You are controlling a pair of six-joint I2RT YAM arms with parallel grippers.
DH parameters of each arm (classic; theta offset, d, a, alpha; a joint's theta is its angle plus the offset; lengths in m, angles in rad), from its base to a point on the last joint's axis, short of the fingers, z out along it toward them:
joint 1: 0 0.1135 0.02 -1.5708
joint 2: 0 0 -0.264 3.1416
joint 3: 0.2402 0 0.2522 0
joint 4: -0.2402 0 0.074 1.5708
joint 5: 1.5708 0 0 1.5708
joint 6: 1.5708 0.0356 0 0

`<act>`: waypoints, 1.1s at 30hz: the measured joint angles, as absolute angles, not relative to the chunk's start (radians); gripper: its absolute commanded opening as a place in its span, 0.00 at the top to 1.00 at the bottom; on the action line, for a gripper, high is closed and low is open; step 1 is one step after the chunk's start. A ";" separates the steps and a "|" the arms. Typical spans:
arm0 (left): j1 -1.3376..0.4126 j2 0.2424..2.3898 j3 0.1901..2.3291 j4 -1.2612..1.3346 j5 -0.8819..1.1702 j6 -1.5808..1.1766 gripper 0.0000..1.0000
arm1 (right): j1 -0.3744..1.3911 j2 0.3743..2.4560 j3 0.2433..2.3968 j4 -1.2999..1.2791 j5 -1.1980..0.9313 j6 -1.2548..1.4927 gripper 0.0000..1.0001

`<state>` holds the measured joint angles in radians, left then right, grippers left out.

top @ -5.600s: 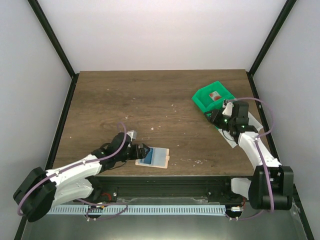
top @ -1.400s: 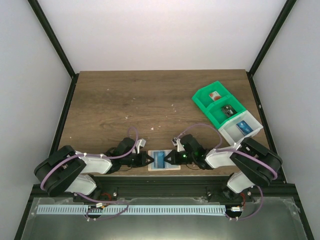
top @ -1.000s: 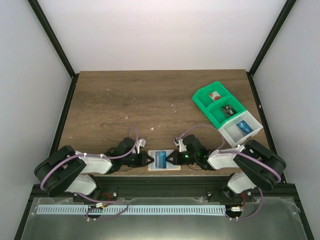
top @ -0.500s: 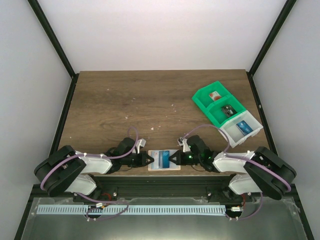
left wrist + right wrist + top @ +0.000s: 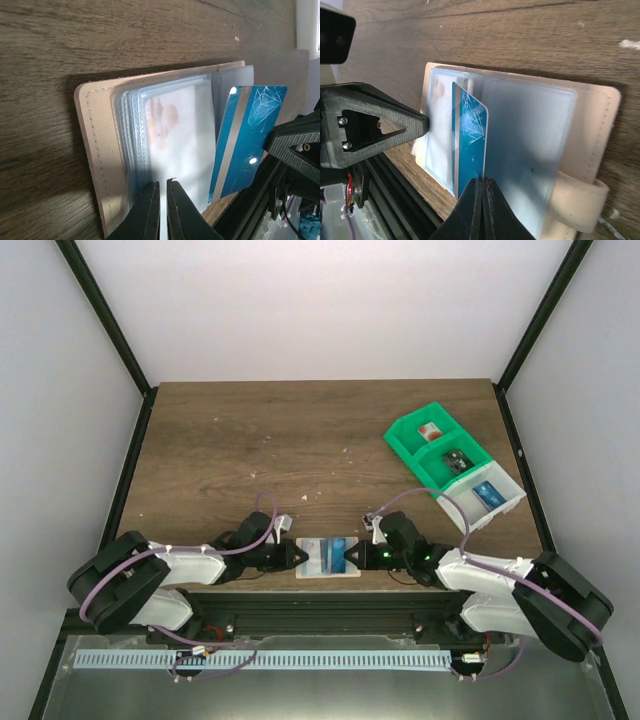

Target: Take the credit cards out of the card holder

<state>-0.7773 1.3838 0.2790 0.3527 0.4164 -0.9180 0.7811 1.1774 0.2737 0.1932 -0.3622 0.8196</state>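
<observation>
The card holder (image 5: 346,574) lies open near the table's front edge, tan (image 5: 95,130) with clear pockets (image 5: 175,125). A blue credit card (image 5: 470,140) with a silver stripe (image 5: 247,135) sticks partly out of a pocket toward the right. My right gripper (image 5: 483,179) is shut on that card's edge (image 5: 358,557). My left gripper (image 5: 163,182) rests over the pockets at the holder's left side (image 5: 298,555), its jaws a narrow slit apart with nothing clearly pinched. Another card shows in the holder.
A green-and-white compartment tray (image 5: 405,440) stands at the back right with small items in it. The holder's strap (image 5: 575,197) lies at its right end. The table's front edge and a black rail (image 5: 330,595) run just below the holder.
My right gripper has slid to the right, drawing the blue card further out of its pocket. The left jaws have parted slightly.
</observation>
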 measured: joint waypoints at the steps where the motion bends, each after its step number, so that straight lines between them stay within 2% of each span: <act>1: -0.777 1.382 0.282 0.345 0.412 -0.916 0.90 | 0.781 1.171 0.274 0.184 -0.355 0.819 0.99; 8: -0.778 1.338 0.296 0.293 0.386 -0.917 0.60 | 0.781 1.112 0.274 0.114 -0.316 0.796 1.00; 10: -0.778 1.314 0.305 0.261 0.376 -0.919 0.55 | 0.781 1.097 0.274 0.099 -0.312 0.788 0.99; 22: -0.778 1.166 0.395 0.138 0.335 -0.897 0.53 | 0.781 1.036 0.310 0.038 -0.311 0.756 1.00; 33: -0.772 1.039 0.423 0.126 0.382 -1.083 0.36 | 0.799 1.071 0.379 0.211 -0.273 0.586 1.00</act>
<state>-0.7723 1.0393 0.4229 0.1261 0.3824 -1.0828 0.7990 1.0706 0.3786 0.2111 -0.2726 0.5861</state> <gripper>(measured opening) 0.617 0.010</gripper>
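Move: The blue credit card is already pinched by its right edge in the right fingertips, its middle some 2 cm to that hand's left and 1 cm lower. From the left hand, the card lies about 5 cm to the right, level with it fore and aft, and some 1 cm up. The card holder's middle is about 4 cm right of the left hand and 1 cm below it; the white tray stands about 13 cm ahead and 25 cm right of the right hand. Keeping its shut grip on the blue card, the right hand draws it a little over 1 cm to the right, away from the clear sleeves, then lifts it about 7 cm while easing forward and back to the left, rolling some 20 degrees so the forward side comes up. The left hand spreads its nearly shut fingers to over half open as it comes off the card holder, climbing about 11 cm with a slight reach forward towards the raised card, stopping short of touching it. ##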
